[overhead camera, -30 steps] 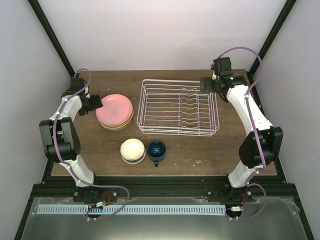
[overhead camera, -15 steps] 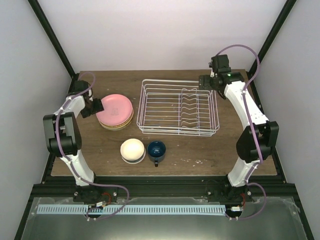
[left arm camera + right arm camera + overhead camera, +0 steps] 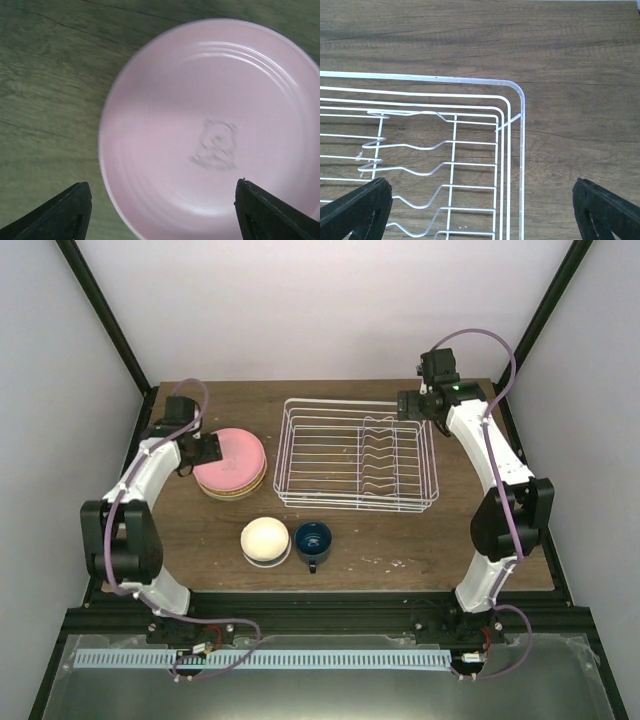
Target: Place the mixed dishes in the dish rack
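A round pink plate (image 3: 238, 457) lies on top of a tan-yellow plate (image 3: 236, 492) at the table's left. My left gripper (image 3: 205, 448) hovers over the pink plate's left edge, open. In the left wrist view the pink plate (image 3: 215, 130) fills the middle and right of the frame, and the gripper (image 3: 160, 215) holds nothing. The white wire dish rack (image 3: 300, 455) stands in the middle with no dishes in it. My right gripper (image 3: 410, 406) hangs open over its far right corner; the right wrist view shows that corner of the rack (image 3: 522, 150) under the gripper (image 3: 480, 210).
A cream bowl (image 3: 265, 537) sits nested in another bowl near the front. Right beside it stands a dark blue mug (image 3: 312, 538), upright with its handle toward the arms. Bare wooden table (image 3: 440, 540) lies to the front right. Black frame posts rise at both back corners.
My left gripper has swung right from beside the plates to above the pink plate's left edge. The right gripper shifted slightly toward the back over the rack corner, then held still.
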`<state>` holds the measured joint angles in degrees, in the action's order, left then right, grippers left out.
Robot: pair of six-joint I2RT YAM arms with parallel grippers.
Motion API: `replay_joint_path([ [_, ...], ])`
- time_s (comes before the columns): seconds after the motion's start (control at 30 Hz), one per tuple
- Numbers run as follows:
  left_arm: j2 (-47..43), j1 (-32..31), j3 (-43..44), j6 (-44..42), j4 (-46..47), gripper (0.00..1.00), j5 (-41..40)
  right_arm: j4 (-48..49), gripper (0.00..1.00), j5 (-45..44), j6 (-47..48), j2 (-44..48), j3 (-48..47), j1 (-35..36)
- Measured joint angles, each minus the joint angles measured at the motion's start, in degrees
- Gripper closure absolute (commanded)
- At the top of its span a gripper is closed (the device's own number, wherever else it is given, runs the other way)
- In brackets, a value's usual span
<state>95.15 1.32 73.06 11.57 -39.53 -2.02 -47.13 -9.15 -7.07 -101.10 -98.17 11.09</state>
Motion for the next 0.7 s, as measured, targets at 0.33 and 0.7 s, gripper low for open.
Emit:
replay_joint_path([
  [0.33,-15.4,-12.2,-7.7,0.2,-12.7,0.17,1.0,-0.9,0.00,0.0,0.6,-3.0,-1.2,0.0],
  [0.7,-24.0,-21.2,-12.4,3.1,-24.3,0.20,6.2,-0.8,0.00,0.1,1.2,-3.0,-1.1,0.0],
])
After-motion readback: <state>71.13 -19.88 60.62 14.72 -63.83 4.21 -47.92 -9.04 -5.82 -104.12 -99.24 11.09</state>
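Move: The white bowl, top of its small pile, lies about 21 cm back and 18 cm to the right of the left hand, some 6 cm lower. The blue mug stands roughly 13 cm to the right of the bowl, level with it. The pink plate on its stack is right beside the left hand, about 6 cm to the right and 1 cm ahead. From the right hand the bowl is some 28 cm back, 38 cm left and 17 cm lower. Towards the white bowl the left hand sweeps back about 18 cm and right about 11 cm, leaving the pink plate; it rises a couple of centimetres at the outset and then stays roughly level. The wrist turns clockwise some 20 degrees and tips to point more steeply down, fingers staying wide open and empty. The right hand, also open, sinks about 2 cm near the rack's far right corner. ##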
